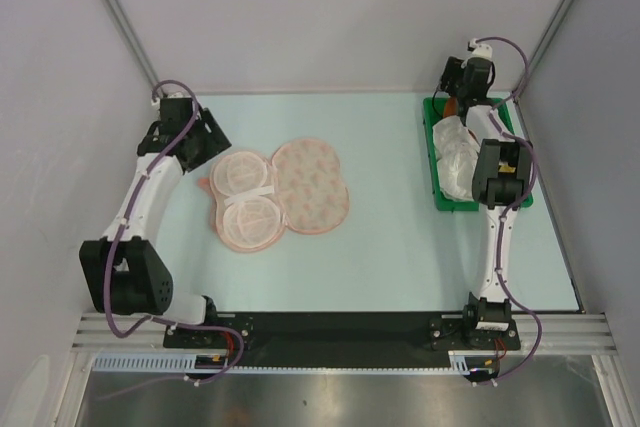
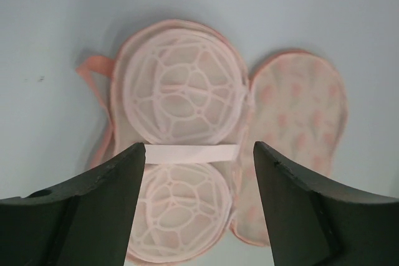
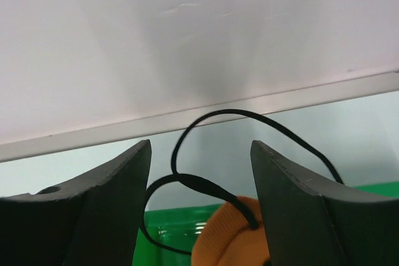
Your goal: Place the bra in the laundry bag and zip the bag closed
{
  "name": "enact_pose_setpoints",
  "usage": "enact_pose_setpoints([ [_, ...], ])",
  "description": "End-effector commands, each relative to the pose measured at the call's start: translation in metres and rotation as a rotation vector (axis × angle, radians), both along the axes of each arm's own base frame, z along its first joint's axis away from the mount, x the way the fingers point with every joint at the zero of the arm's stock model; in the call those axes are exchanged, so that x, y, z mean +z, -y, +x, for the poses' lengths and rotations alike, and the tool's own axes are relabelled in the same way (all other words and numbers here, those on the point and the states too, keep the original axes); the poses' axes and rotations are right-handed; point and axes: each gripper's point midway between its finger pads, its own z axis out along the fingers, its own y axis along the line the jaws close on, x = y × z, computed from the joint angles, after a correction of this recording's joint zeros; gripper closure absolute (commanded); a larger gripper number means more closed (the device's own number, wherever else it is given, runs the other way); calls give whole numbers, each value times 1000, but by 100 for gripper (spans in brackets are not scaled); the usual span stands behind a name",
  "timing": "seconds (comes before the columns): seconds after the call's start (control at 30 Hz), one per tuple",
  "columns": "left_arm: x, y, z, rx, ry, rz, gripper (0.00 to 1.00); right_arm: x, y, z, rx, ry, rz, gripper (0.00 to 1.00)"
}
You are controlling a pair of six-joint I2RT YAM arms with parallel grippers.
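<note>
The laundry bag (image 1: pixel 275 197) lies opened flat at mid-table, white mesh rounds on its left half (image 2: pixel 181 91) and a speckled pink lid (image 2: pixel 299 116) on the right. My left gripper (image 1: pixel 205 142) hovers over the bag's left side, open (image 2: pixel 199 154), with nothing between its fingers. At the far end of the green bin, my right gripper (image 1: pixel 462 97) stands open (image 3: pixel 201 147). The orange bra (image 3: pixel 230 235) sits low between its fingers, close to the right one, with its black strap (image 3: pixel 206 184) looping up. A speck of orange bra (image 1: pixel 450 105) shows from above.
The green bin (image 1: pixel 432 147) stands at the right against the back wall, with white and clear bagged items (image 1: pixel 458 152) in it. Enclosure walls close in behind and on both sides. A pink loop (image 2: pixel 93 73) sticks out of the bag's left edge.
</note>
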Motion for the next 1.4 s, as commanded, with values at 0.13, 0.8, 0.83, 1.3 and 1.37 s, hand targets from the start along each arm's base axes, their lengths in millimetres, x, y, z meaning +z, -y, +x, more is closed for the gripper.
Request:
enact_pose_setpoints([
  [0.13,48,47,-25,-168,114,-30,25,11,-7,19,26,39,-68,39],
  [0.8,77,93,-94,-383,200,-223,27,388,-74,-140,-51,475,39,100],
  [0.83,89,103,-101,-430,243,-260,26,391,-82,-149,-29,474,70,100],
  [1.3,129,151,-165,-646,387,-530,24,346,-146,-336,263,329,409,100],
  [1.37,126,157,-172,-670,380,-546,24,302,-156,-346,289,221,478,100],
])
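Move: The bra's raised strap loop is almost between the right hand's open fingers, about 1 cm farther out, 1 cm left and 2 cm lower. The orange cups sit some 5 cm back, 2 cm right and 8 cm down; the white garment is roughly 16 cm back, straight in line, 9 cm down, with the yellow cloth 13 cm to the right of it. From the left hand, the strap is about 32 cm ahead, 62 cm right and 7 cm lower. Dipping about 2 cm, the right hand shuts its fingers on the bra strap, then swings up roughly 45 cm and back some 30 cm, drifting left towards the bag with fingers tipping up, and finally sinks about 10 cm, grip kept. The left hand, open, draws back, right and up about 15 cm each way, turning some 30 degrees clockwise. ##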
